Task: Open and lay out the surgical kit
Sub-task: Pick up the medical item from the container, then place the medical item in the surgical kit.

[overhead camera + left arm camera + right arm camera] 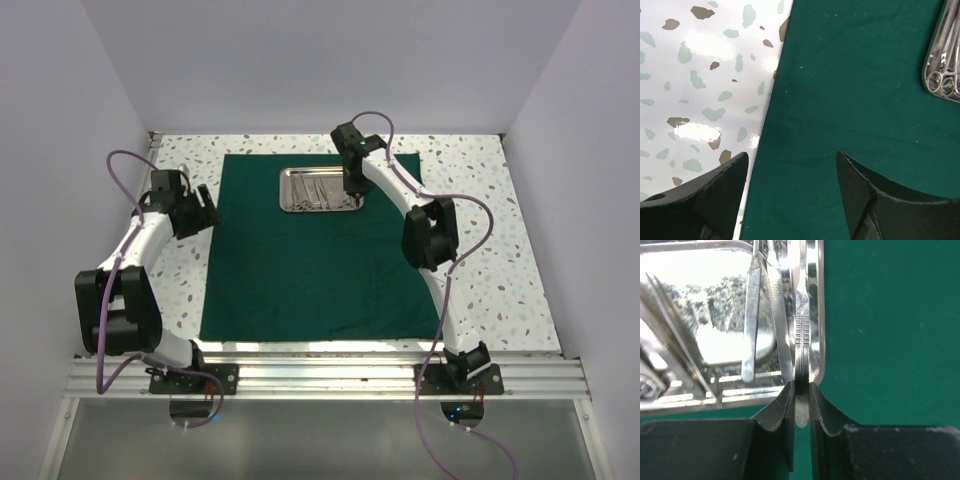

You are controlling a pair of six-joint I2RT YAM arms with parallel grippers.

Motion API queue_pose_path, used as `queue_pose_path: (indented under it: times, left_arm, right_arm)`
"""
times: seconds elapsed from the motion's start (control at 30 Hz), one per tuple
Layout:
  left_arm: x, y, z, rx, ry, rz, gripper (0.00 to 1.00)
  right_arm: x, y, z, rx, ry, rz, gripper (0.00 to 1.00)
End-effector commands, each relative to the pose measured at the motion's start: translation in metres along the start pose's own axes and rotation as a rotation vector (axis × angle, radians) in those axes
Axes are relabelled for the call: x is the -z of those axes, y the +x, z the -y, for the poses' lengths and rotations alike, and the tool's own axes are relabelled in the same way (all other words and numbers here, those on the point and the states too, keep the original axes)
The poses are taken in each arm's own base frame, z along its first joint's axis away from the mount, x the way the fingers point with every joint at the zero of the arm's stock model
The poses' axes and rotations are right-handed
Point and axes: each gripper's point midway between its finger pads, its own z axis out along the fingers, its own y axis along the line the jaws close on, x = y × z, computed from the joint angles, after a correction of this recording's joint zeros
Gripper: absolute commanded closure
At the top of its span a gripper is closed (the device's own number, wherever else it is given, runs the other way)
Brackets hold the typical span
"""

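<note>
The surgical kit lies opened out: a dark green cloth (310,270) is spread flat on the table, with a shiny steel tray (285,190) on its far middle. Several slim silver instruments (315,192) lie in the tray. My right gripper (801,387) is at the tray's right end, shut on the end of a slim silver tweezers-like instrument (801,330) that lies along the tray's rim (819,315). My left gripper (791,157) hangs open over the cloth's left edge (855,100), holding nothing. The tray's corner (929,65) shows at the upper right of the left wrist view.
The speckled white tabletop (480,230) surrounds the cloth on the left, right and back. White walls close in the table on three sides. A metal rail (330,378) with the arm bases runs along the near edge.
</note>
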Motion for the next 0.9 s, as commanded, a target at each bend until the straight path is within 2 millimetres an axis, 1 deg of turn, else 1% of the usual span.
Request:
queue_pose_path:
  times: [0.0,0.1,0.13,0.17,0.23,0.27,0.33,0.37,0.4,0.43,0.47,0.5,0.53,0.57,0.6,0.63,0.7,0.73,0.77,0.8,0.83,0.87]
  left_arm:
    - [0.012,-0.015,0.011,0.006,0.062,0.069,0.26]
    - [0.015,-0.014,0.013,0.011,0.075,0.080,0.26]
    - [0.015,-0.012,0.014,0.013,0.079,0.077,0.26]
    - [0.015,-0.012,0.014,0.012,0.083,0.082,0.26]
    - [0.015,-0.010,0.014,0.016,0.086,0.077,0.26]
    - [0.016,-0.010,0.014,0.017,0.087,0.081,0.26]
    - [0.016,-0.009,0.014,0.016,0.089,0.081,0.26]
    - [0.016,-0.009,0.014,0.017,0.089,0.081,0.25]
    - [0.016,-0.009,0.014,0.016,0.088,0.082,0.26]
    - [0.017,-0.010,0.014,0.015,0.083,0.082,0.25]
    - [0.016,-0.010,0.013,0.012,0.078,0.082,0.25]
    - [0.017,-0.011,0.012,0.011,0.074,0.085,0.25]
    - [0.018,-0.012,0.011,0.007,0.064,0.089,0.25]
    - [0.018,-0.013,0.010,0.003,0.061,0.092,0.24]
    - [0.018,-0.013,0.010,0.000,0.062,0.093,0.23]
    - [0.020,-0.014,0.009,-0.003,0.053,0.096,0.23]
    - [0.022,-0.016,0.006,-0.011,0.031,0.097,0.17]
    - [0.026,-0.017,0.006,-0.009,0.022,0.089,0.13]
    - [0.029,-0.019,0.006,-0.012,0.018,0.087,0.01]
    - [0.032,-0.020,0.007,-0.013,0.016,0.086,0.00]
    - [0.037,-0.023,0.008,-0.011,0.019,0.093,0.00]
    - [0.039,-0.023,0.010,-0.011,0.023,0.094,0.00]
  right_arm:
    - [0.059,-0.031,0.008,-0.050,-0.049,0.101,1.00]
    - [0.067,-0.035,0.008,-0.058,-0.056,0.116,1.00]
    - [0.070,-0.036,0.009,-0.063,-0.058,0.117,1.00]
    - [0.075,-0.037,0.010,-0.067,-0.061,0.122,1.00]
    - [0.082,-0.034,0.014,-0.070,-0.054,0.119,1.00]
    - [0.088,-0.027,0.022,-0.070,-0.042,0.112,1.00]
    - [0.097,-0.021,0.028,-0.073,-0.045,0.122,1.00]
    - [0.084,0.005,0.036,-0.053,-0.016,0.064,1.00]
    - [0.108,0.005,0.042,-0.070,-0.046,0.098,1.00]
    - [0.110,0.011,0.044,-0.079,-0.056,0.104,1.00]
    - [0.103,0.041,0.053,-0.066,-0.032,0.049,1.00]
    - [0.123,0.044,0.059,-0.084,-0.060,0.075,1.00]
    - [0.115,0.073,0.066,-0.083,-0.049,0.029,1.00]
    - [0.118,0.084,0.071,-0.091,-0.053,0.023,1.00]
    - [0.136,0.090,0.074,-0.110,-0.095,0.048,1.00]
    - [0.125,0.117,0.079,-0.114,-0.093,0.005,1.00]
    - [0.127,0.138,0.084,-0.130,-0.114,-0.008,1.00]
    - [0.126,0.158,0.086,-0.143,-0.136,-0.027,1.00]
    - [0.126,0.166,0.085,-0.149,-0.152,-0.034,1.00]
    - [0.125,0.170,0.083,-0.165,-0.173,-0.029,1.00]
    - [0.124,0.185,0.083,-0.159,-0.183,-0.043,1.00]
    - [0.122,0.191,0.084,-0.162,-0.183,-0.047,1.00]
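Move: The medical item, a slim metal scalpel handle, is already pinched in the right hand, clear of the tray floor. The bare stretch of green cloth it is carried to lies roughly 24 cm back, 9 cm right and 5 cm below that hand; the cloth's right edge is some 10 cm farther right of that spot. The tray's middle is about 4 cm ahead, 9 cm left. From the left hand, the item is around 40 cm right and 12 cm ahead, slightly lower. The medical item, still pinched near its handle end in the shut right fingers, is first lifted about 5 cm from above the tray's right end, then swept back towards the robot, some 23 cm, and drifting right over the bare cloth, starting to sink at the end with a slight wrist roll. The idle left gripper spreads wider. ##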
